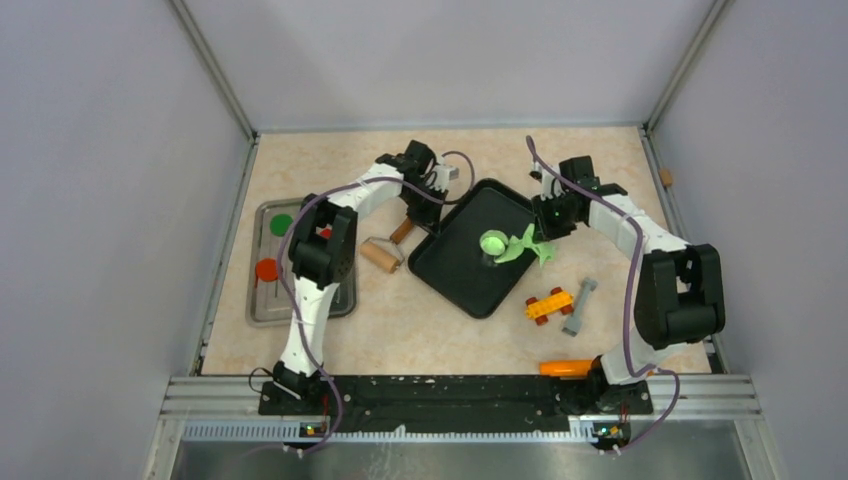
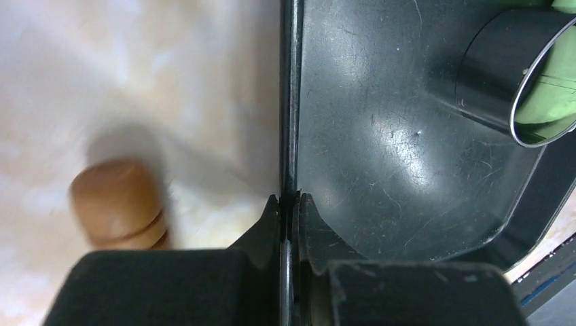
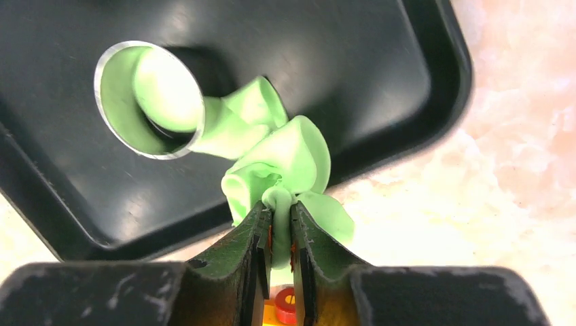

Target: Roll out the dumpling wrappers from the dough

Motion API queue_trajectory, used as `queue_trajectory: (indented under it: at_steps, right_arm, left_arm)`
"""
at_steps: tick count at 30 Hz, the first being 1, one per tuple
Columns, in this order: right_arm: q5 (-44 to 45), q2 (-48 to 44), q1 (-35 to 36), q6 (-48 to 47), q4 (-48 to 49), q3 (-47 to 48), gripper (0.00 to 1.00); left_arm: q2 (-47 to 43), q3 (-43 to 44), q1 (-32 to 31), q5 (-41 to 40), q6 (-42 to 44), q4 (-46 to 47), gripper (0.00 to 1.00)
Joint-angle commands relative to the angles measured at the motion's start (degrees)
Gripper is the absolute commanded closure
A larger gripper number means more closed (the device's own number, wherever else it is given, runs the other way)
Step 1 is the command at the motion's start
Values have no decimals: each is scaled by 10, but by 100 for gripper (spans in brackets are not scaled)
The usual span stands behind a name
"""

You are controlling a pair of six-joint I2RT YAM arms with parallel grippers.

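Observation:
A ragged sheet of lime-green dough [image 3: 285, 153] stretches from the metal ring cutter [image 3: 146, 98] across the right rim of the black tray [image 3: 380, 61]. More green dough fills the ring. My right gripper [image 3: 280, 210] is shut on the scrap's free end, just outside the tray. From above, the dough [image 1: 522, 246] runs from the ring cutter [image 1: 492, 243] to the right gripper [image 1: 543, 243]. My left gripper [image 2: 290, 202] is shut on the black tray's left rim [image 2: 291, 102]; in the top view the left gripper [image 1: 428, 212] stands there. A round green dumpling wrapper [image 1: 282, 224] lies in the steel tray [image 1: 262, 310].
A wooden rolling pin [image 1: 385, 250] lies just left of the black tray, its handle [image 2: 119, 204] close to my left fingers. Red discs [image 1: 266, 269] share the steel tray. An orange toy car [image 1: 548, 305], a grey part [image 1: 580, 305] and an orange piece [image 1: 565, 367] lie at the right front.

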Motion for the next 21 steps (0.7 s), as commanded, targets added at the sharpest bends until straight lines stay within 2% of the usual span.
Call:
queue_trajectory:
  at_steps: [1, 7, 10, 21]
  right_arm:
    - [3, -10, -11, -4, -2, -2, 83]
    - [-23, -46, -14, -11, -25, -11, 83]
    - [-83, -71, -8, -8, -41, -19, 83]
    - [-164, -116, 137, -28, -72, -11, 81]
  left_arm:
    - [-45, -53, 36, -48, -23, -10, 100]
    - [-61, -70, 39, -47, -43, -2, 100]
    - [-66, -67, 38, -43, -58, 4, 100]
    - [-54, -56, 36, -20, -79, 10, 100]
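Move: The left hand already grips the tray rim. The rolling pin lies about 10 cm to its left, 2 cm nearer the base and slightly below it, and the cutter is 13 cm to its right and 3 cm back. From the right hand, already holding the loose dough scrap, the cutter is some 11 cm left, 1 cm back and 5 cm below; the yellow toy car sits about 16 cm back, 2 cm right and 7 cm below. Still pinching the tray's near-left rim, the left hand drags the tray about 4 cm left towards the rolling pin in the first part, then holds it there, turning a little counter-clockwise. The right hand keeps its pinch on the scrap, lingers, then swings left and back around the cutter's near-right side, roughly 10 cm, rising 3–4 cm and turning some 15 degrees counter-clockwise. ##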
